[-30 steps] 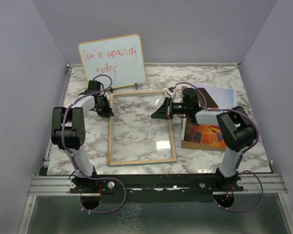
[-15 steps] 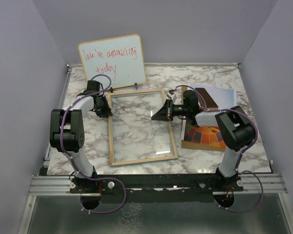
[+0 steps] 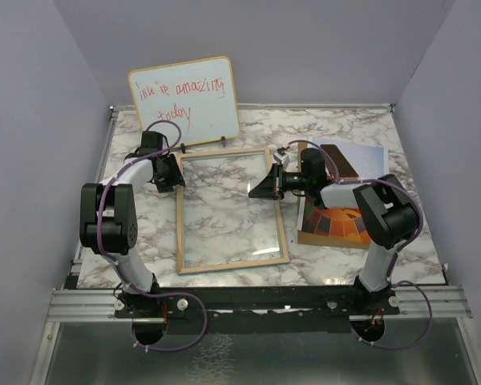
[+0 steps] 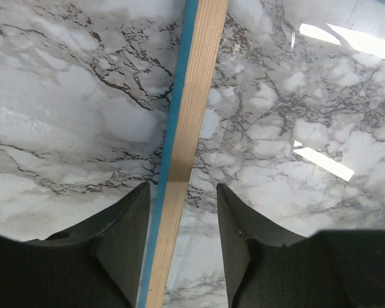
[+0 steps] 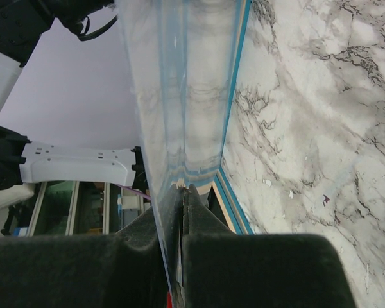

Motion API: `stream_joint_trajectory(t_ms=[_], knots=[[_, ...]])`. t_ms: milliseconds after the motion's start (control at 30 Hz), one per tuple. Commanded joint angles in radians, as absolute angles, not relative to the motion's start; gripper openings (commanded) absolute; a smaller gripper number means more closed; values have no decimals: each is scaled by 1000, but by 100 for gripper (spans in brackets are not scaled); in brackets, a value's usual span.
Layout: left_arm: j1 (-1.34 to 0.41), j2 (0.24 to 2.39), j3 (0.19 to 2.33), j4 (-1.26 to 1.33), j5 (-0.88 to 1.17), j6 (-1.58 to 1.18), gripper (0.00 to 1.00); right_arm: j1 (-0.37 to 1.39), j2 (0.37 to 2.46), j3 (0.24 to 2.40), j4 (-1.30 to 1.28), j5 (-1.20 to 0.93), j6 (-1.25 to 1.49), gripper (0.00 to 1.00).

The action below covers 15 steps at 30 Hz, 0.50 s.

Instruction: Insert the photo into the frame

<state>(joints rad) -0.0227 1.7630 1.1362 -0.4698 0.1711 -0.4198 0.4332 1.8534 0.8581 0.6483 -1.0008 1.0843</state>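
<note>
The frame point(image 3: 181, 216) lies light-wood face up on the marble table, its blue edge showing along the left rail point(image 4: 191, 96). My left gripper point(image 3: 175, 175) is open and straddles that left rail point(image 4: 183, 192), which runs close to the left finger point(image 4: 131, 218). My right gripper point(image 3: 258, 189) is shut on the edge of the clear pane point(image 5: 179, 96), which tilts up above the frame's blue-edged corner point(image 5: 228, 183). The photo point(image 3: 341, 223) lies flat to the right of the frame, orange patches near me. My right arm partly covers it.
A whiteboard point(image 3: 184, 100) with red handwriting leans against the back wall behind the frame's far left corner. Side walls close in the table on the left and right. The arm bases stand along the near edge point(image 3: 256, 282).
My left gripper's jaws have opened around the frame's left rail. The right gripper has barely moved, and the frame has moved a little.
</note>
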Motion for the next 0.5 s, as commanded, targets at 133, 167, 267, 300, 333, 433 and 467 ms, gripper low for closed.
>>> stream_joint_trajectory(t_ms=[133,167,267,300,333,433,467], knots=[[-21,1704,1145,-473,103,-408,32,443,1844,889,682,-1073,1124,4],[-21,1708,1144,-475,99,-408,30,443,1848,893,680,-1074,1124,4],[-21,1727,1141,-481,90,-408,28,443,1859,901,688,-1084,1135,4],[-21,1733,1139,-482,87,-408,28,443,1862,906,689,-1087,1136,4],[-21,1738,1138,-482,86,-408,28,444,1866,909,687,-1089,1137,4],[-21,1755,1138,-482,88,-405,28,445,1873,917,671,-1086,1129,4],[-21,1759,1138,-482,90,-405,28,446,1878,919,664,-1086,1126,4]])
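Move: The clear cover sheet is still pinched at its raised right-hand edge by the right hand, with the frame opening's middle about 6 cm to that hand's left, level ahead, and some 12 cm below. From the same hand, the frame's right rail is roughly 7 cm right and 12 cm below, the photo about 27 cm right, 6 cm ahead and 12 cm down. The nearest stretch of the frame's left rail lies straight under the left fingers, about 3 cm down; the sheet's left edge is 2 cm right of them, equally low. The clear sheet's right-hand edge, kept shut in the right fingers, is raised about 1.5 cm above the frame opening after a brief pause, with hardly any turn. Over the left rail the empty left hand lifts about 1 cm, then eases 1 cm leftward, its fingers closing from half to about a quarter open above the wood without gripping the rail. ##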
